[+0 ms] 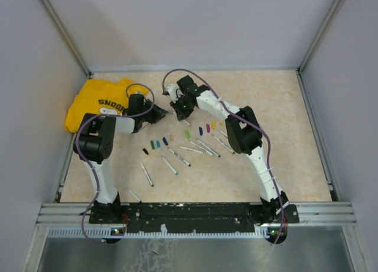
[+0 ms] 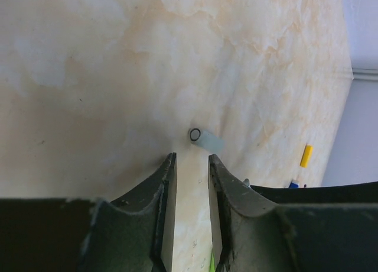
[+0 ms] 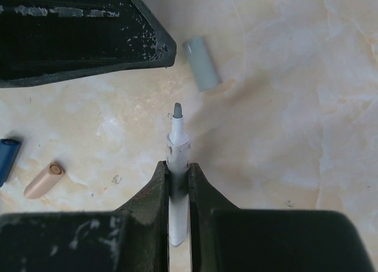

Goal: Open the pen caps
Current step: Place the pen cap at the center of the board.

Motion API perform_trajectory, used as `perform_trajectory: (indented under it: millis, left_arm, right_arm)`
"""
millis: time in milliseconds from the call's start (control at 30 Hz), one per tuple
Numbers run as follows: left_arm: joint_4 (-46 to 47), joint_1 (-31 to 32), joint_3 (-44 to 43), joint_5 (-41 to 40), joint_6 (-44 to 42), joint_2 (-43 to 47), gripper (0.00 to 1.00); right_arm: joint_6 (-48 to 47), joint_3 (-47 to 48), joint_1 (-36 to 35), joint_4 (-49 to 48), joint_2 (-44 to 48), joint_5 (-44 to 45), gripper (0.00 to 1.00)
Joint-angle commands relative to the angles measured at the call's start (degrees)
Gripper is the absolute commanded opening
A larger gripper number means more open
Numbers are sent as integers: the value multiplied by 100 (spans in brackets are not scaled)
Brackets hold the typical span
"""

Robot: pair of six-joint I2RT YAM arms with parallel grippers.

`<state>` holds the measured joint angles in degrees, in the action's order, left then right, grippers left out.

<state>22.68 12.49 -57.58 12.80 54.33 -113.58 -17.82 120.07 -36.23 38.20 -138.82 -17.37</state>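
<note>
My left gripper is open with nothing between its jaws. A pale grey pen cap lies loose on the table just beyond its fingertips. My right gripper is shut on a white pen barrel, whose uncovered grey tip points at that same grey cap. From above, both grippers meet at the back of the table, left gripper and right gripper. A row of coloured pen caps and uncapped pens lies in front of them.
A yellow T-shirt lies crumpled at the back left, close to the left arm. A beige cap and a blue cap lie left of the right gripper. A yellow cap lies off to the right. Walls enclose the table.
</note>
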Motion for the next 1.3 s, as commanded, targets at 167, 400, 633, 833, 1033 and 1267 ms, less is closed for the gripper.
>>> perform_trajectory:
  millis: [167,400,633,833,1033,1267]
  left_arm:
    - [-34,-28,62,-363,11,139,33]
    - [9,-36,452,-594,-450,1094,34]
    - [77,-41,1463,-1261,-1064,2713,36]
    - [31,-54,2345,-1694,-1438,4067,40]
    - [172,-54,3050,-1390,-1966,5265,62]
    - [302,-54,3590,-1086,-2415,6701,99]
  right_arm:
    - [-69,167,-47,114,21,101,10]
    - [-132,148,-47,121,114,244,17]
    - [-134,120,-50,131,124,220,24]
    - [-142,123,-52,156,178,183,28]
    - [-241,42,-6,232,741,55,33]
    - [-351,-1453,356,-311,2646,-683,51]
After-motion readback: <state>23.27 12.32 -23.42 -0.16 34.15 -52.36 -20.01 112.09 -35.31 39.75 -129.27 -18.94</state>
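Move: The grey cap already lies loose just past the left fingertips, about 3 cm ahead, 2 cm right and 2 cm below. From the right hand it is roughly 4 cm ahead and 6 cm left; the right fingers still grip the grey-tipped pen around its middle, practically on the board. From that hand the peach cap sits 8 cm back and 5 cm left, the light green cap 6 cm back and 1 cm right, the dark blue one 4 cm back and 7 cm right. Up and back, veering left, the left hand withdraws empty from the grey cap after a brief pause, rising some 16 cm while its fingers tip upward about 35 degrees and spread from part-open to nearly wide. The right hand stays low over its spot, easing its fingers apart to let go of the pen, then lifts off about 4 cm, backing slightly to the right. ##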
